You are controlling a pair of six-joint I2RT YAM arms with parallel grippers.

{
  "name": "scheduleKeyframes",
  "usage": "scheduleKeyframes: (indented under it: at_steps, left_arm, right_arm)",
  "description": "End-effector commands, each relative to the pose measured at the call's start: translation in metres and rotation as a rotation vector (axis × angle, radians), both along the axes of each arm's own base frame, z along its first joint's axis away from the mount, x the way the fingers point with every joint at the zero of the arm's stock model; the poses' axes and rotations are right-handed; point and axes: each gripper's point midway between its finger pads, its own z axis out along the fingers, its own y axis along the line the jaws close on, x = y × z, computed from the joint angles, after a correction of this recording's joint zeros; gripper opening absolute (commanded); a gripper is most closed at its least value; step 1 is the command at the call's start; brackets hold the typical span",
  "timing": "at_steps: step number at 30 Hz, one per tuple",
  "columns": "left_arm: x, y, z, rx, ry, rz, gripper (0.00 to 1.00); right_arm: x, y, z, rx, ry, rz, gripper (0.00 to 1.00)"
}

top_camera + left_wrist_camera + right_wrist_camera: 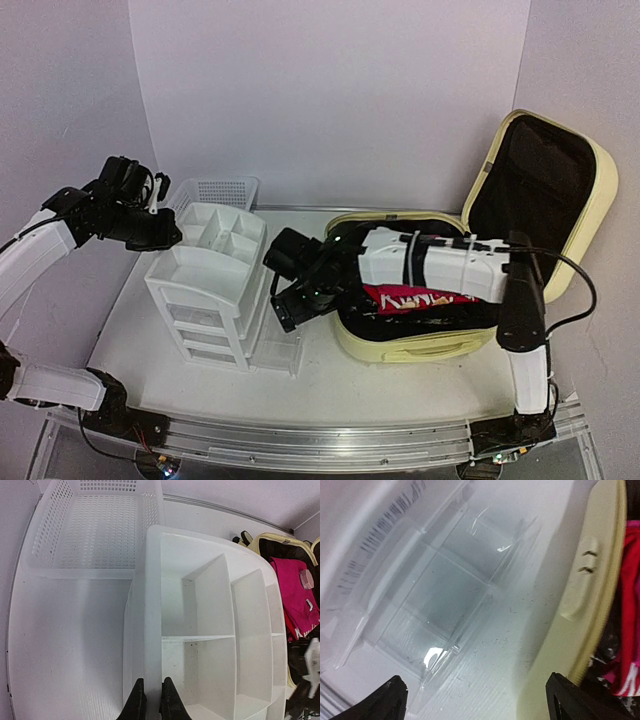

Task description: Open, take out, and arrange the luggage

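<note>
The pale-yellow luggage (420,345) lies open at the right. Its lid (590,200) stands up and shows black lining. A red garment (415,298) lies inside, and it also shows in the left wrist view (295,590) and the right wrist view (626,570). My right arm reaches left across the luggage. My right gripper (288,298) is open and empty, low between the luggage wall (592,580) and a clear pulled-out drawer (435,595). My left gripper (152,705) is shut on the top rim of the white drawer unit (152,605).
The white drawer unit (205,290) stands left of the luggage, with its clear bottom drawer (277,345) drawn out toward the right. A white mesh basket (215,190) sits behind it against the back wall, and it also shows in the left wrist view (95,525).
</note>
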Motion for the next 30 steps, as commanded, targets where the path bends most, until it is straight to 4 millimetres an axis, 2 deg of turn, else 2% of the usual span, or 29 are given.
scheduleKeyframes:
  at_steps: [1,4,7,12,13,18,22,26,30]
  left_arm:
    - [-0.008,0.025,-0.035,0.163,0.119,0.030,0.00]
    - [-0.007,0.023,-0.036,0.162,0.125,0.024,0.00]
    - [-0.007,0.022,-0.037,0.161,0.128,0.017,0.00]
    - [-0.009,0.022,-0.037,0.152,0.130,0.012,0.00]
    - [-0.010,0.021,-0.037,0.150,0.130,0.011,0.00]
    - [-0.009,0.018,-0.036,0.136,0.133,0.004,0.00]
    - [-0.010,0.016,-0.034,0.124,0.132,-0.003,0.00]
    - [-0.010,0.016,-0.031,0.118,0.124,-0.006,0.00]
    - [-0.012,0.016,-0.028,0.110,0.118,-0.006,0.00]
  right_arm:
    - [0.009,-0.028,0.100,0.116,-0.162,0.038,0.98]
    - [0.024,-0.060,0.106,0.038,-0.270,0.006,0.98]
    - [0.049,-0.099,0.105,0.008,-0.280,-0.093,0.98]
    - [0.097,-0.197,0.072,0.104,-0.021,-0.405,0.98]
    - [0.110,-0.221,0.066,0.111,0.016,-0.475,0.98]
    - [0.145,-0.280,0.054,0.081,0.074,-0.607,0.98]
    - [0.165,-0.304,0.041,0.068,0.114,-0.664,0.98]
    - [0.189,-0.300,0.035,0.136,0.156,-0.671,0.98]
    - [0.205,-0.298,0.027,0.124,0.155,-0.669,0.98]
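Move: On the shirts in the open luggage sits the pale octagonal box, about 20 cm ahead of the right hand, some 30 cm to its right and 5 cm below it. The pink shirts' middle is about 15 cm ahead and 26 cm right. Left of this hand by some 4 cm, 1 cm ahead and 6 cm lower, is the pulled-out clear drawer. From the left hand, on the cabinet rim, the box is about 12 cm ahead, 53 cm right and 20 cm down. Rising clear of the open drawer by about 11 cm, the empty right hand swings some 30 cm to the right and 19 cm forward over the luggage's near-left rim, sinking most of that height again on the way. The wrist turns about 40 degrees clockwise and the fingers stay wide open; the hand closes in on the octagonal box from above, still forward and down at the end, without a visible touch. ##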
